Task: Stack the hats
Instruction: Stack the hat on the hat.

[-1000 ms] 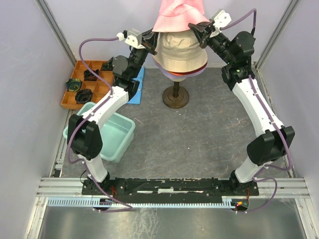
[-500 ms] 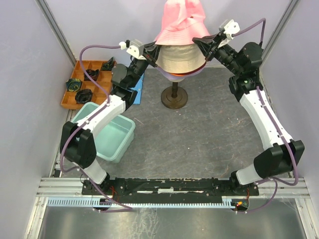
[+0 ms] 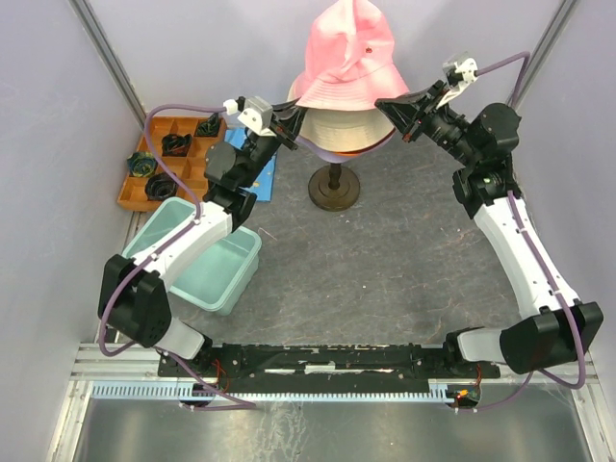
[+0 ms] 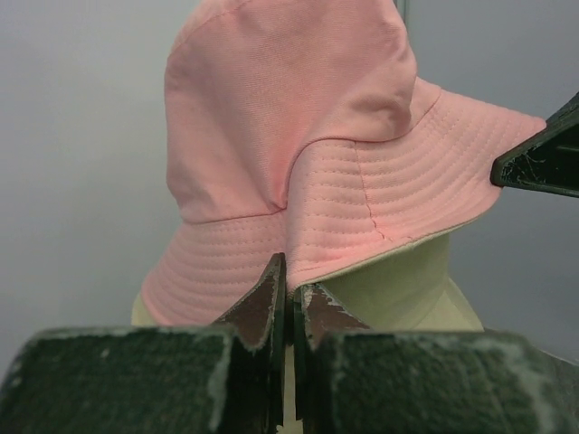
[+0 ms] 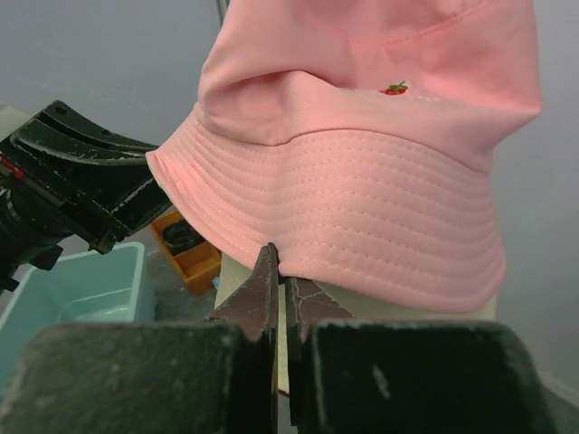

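The pink hat (image 3: 346, 53) hangs over a stack of hats on the mannequin stand (image 3: 334, 188) at the back centre. My left gripper (image 3: 294, 120) is shut on its brim at the left. My right gripper (image 3: 387, 104) is shut on the brim at the right. Under it sits the cream-beige hat (image 3: 346, 130), with a lavender brim edge (image 3: 316, 149) showing below. In the left wrist view the pink hat (image 4: 298, 136) rises above my pinching left gripper (image 4: 291, 276), and the cream-beige hat (image 4: 407, 280) shows beneath. In the right wrist view my right gripper (image 5: 282, 271) nips the pink hat (image 5: 362, 181) at its brim.
A teal bin (image 3: 207, 260) stands at the left beside my left arm. Behind it lies an orange compartment tray (image 3: 168, 164) with dark items, and a blue cloth (image 3: 268, 173) lies next to it. Grey walls close in the back and both sides.
Both grippers have carried the pink hat nearer and lower, so it covers more of the cream-beige hat. Both arms have drawn back, and both grips stay shut.
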Robot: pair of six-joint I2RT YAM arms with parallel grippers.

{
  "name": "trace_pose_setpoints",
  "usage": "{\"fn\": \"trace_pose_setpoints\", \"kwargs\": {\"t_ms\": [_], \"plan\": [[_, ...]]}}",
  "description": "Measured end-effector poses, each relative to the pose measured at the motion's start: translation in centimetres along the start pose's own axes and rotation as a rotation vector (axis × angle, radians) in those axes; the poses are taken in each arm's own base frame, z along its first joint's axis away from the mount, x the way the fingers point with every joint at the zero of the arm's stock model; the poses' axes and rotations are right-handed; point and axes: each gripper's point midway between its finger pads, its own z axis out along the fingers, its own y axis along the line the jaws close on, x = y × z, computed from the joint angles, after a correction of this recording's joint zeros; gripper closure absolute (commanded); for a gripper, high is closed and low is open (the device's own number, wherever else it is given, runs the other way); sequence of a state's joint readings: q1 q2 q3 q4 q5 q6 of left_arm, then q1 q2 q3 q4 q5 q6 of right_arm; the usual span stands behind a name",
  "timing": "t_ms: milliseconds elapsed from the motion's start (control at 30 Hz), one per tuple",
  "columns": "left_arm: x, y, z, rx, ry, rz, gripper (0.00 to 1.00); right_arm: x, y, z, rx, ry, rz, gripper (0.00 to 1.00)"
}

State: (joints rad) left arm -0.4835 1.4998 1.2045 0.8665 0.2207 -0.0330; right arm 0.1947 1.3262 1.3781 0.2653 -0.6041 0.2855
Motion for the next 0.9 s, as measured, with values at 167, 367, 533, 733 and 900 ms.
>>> {"fn": "trace_pose_setpoints", "kwargs": {"t_ms": [167,367,533,733,900], "plan": [[0.3,0.3,-0.6,-0.017,0.015,0.021,0.97,0.7,-0.2,0.0,0.013,0.006,0.149,1.0],[0.9,1.0,-0.9,-0.055,0.041,0.041,0.87,2.5,-1.1,1.1,0.029,0.024,0.32,1.0],[0.9,3.3,-1.8,-0.14,0.05,0.058,0.7,2.8,-3.8,0.8,0.118,0.025,0.407,1.0],[-3.4,10.7,-4.9,-0.419,-0.034,0.135,0.52,1.6,-10.2,-1.6,0.345,-0.055,0.399,1.0],[-5.4,11.6,-6.6,-0.505,-0.082,0.139,0.47,1.6,-11.3,-2.0,0.395,-0.07,0.409,1.0]]}}
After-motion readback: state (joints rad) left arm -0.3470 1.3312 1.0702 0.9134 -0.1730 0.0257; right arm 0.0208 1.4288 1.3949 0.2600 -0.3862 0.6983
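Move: Both hands hold the pink hat's brim; the beige hat it goes onto has its middle about 9 cm to the left hand's right, 5 cm ahead and 6 cm below, and about 9 cm to the right hand's left, 5 cm ahead and 7 cm below. From the left hand, the pink hat's middle is some 10 cm right, 6 cm ahead and 5 cm up; the purple hat is about 9 cm right, 5 cm ahead and 13 cm down. Left hand opens off the pink brim, swinging 14 cm left; right, still pinching, pulls about 11 cm right-forward. ##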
